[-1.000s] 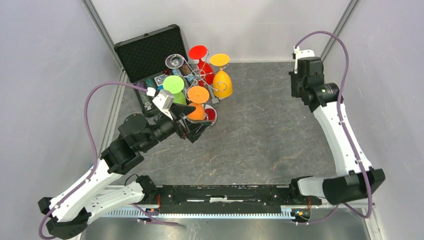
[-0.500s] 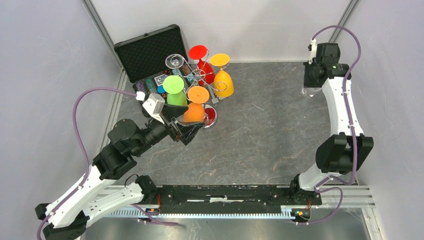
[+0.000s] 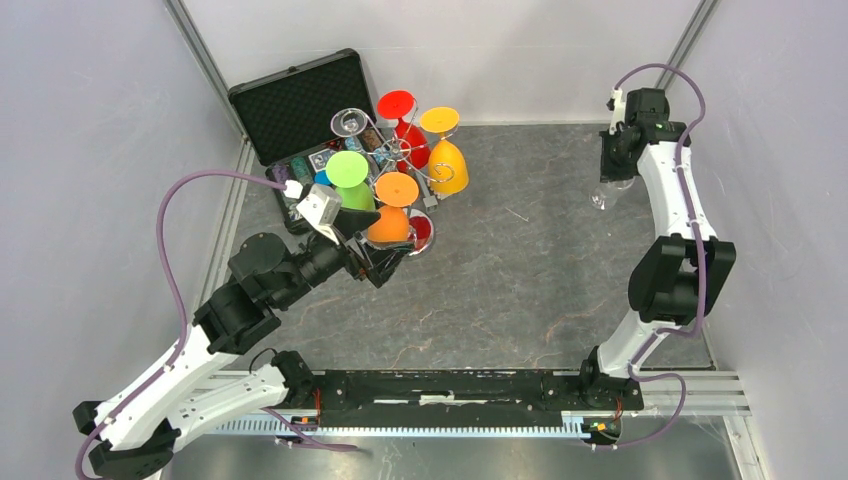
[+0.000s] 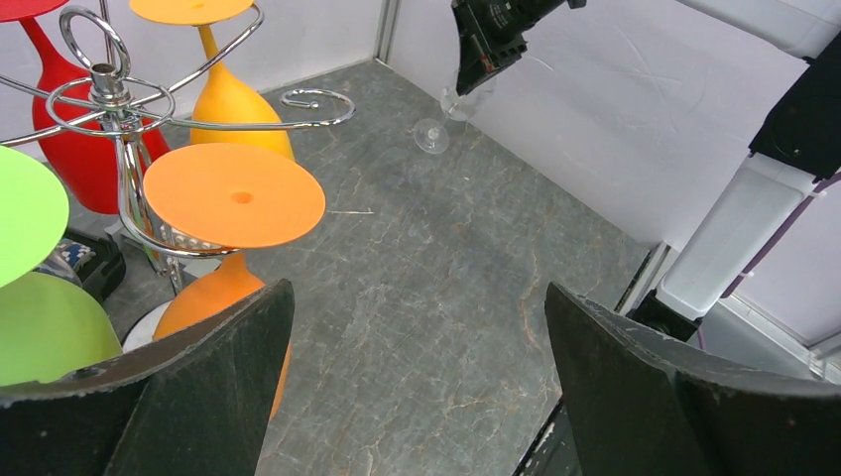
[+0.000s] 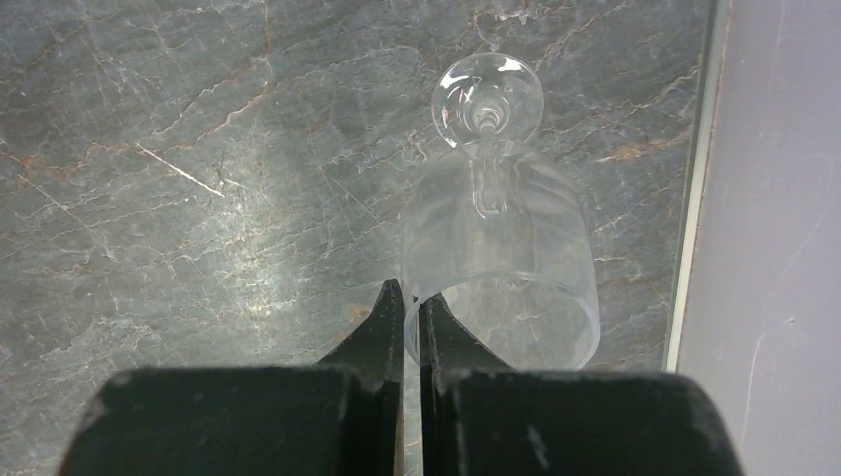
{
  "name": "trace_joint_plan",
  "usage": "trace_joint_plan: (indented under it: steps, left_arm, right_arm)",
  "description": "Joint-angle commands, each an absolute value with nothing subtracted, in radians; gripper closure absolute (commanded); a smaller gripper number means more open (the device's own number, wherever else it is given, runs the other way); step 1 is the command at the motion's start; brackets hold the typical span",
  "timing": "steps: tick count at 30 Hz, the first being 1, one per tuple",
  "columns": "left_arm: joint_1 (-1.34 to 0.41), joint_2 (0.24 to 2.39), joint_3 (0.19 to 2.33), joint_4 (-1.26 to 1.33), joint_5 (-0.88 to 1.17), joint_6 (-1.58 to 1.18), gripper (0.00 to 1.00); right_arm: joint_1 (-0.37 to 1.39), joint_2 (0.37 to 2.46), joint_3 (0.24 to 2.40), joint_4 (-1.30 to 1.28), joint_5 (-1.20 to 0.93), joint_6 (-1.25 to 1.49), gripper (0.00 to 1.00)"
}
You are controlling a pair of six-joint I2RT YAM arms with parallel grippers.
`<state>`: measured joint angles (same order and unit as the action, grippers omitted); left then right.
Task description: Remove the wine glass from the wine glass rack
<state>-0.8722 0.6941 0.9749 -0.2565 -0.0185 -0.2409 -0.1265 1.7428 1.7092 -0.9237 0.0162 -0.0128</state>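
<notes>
The wine glass rack (image 3: 404, 152) is a silver wire stand at the far left; it also shows in the left wrist view (image 4: 111, 91). It holds coloured glasses upside down. A clear wine glass (image 5: 496, 248) is held tilted, foot down, at the far right (image 3: 606, 192). My right gripper (image 5: 410, 297) is shut on its rim, one finger inside and one outside the bowl. I cannot tell if the foot touches the table. My left gripper (image 4: 417, 297) is open and empty, beside the orange glass (image 4: 233, 193) on the rack's near side (image 3: 392, 205).
Green (image 3: 348, 172), red (image 3: 399, 112) and yellow (image 3: 446, 165) glasses and another clear one (image 3: 349, 123) hang on the rack. An open black case (image 3: 292, 105) of chips lies behind it. The right wall (image 5: 774, 248) is close beside the held glass.
My right arm has swung toward the far right wall, then come down a little with the clear glass. My left arm has shifted slightly beside the orange glass, jaws still open.
</notes>
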Motion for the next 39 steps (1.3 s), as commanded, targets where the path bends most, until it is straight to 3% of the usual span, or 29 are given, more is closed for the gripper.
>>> trace_joint_plan:
  steps: [1,7,15,28,39]
  left_arm:
    - [-0.874,0.69,0.974,-0.249,-0.028,-0.189,0.0]
    - [-0.874,0.684,0.969,-0.244,-0.04,-0.18,0.0]
    - [-0.874,0.686,0.968,-0.242,-0.046,-0.178,0.0]
    - [-0.874,0.701,0.971,-0.233,-0.135,-0.225,0.0]
    - [-0.874,0.644,0.937,-0.157,-0.19,-0.3,0.0]
  right_arm:
    - [-0.132,1.763,1.755,-0.908,0.003,-0.018,1.0]
    - [-0.137,1.793,1.78,-0.913,-0.035,-0.02,0.98]
    - [-0.141,1.83,1.82,-0.932,-0.028,-0.024,0.76]
    - [-0.141,1.846,1.917,-0.94,-0.02,-0.016,0.57]
    - [-0.141,1.467,1.602,-0.568,-0.222,0.069,0.37]
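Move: The right hand holds the clear wine glass by the left of its rim; its middle lies about 3 cm ahead, 3 cm right and 9 cm below. The white scratch on the table is some 14 cm left, 3 cm ahead and 19 cm below; the wall rail runs about 17 cm right, level with the hand, at table height. From the left hand the clear glass is roughly 27 cm ahead, 46 cm right and 27 cm below. Right hand lowers the clear glass 2 cm to the table, opens off its rim, rises about 6 cm. ##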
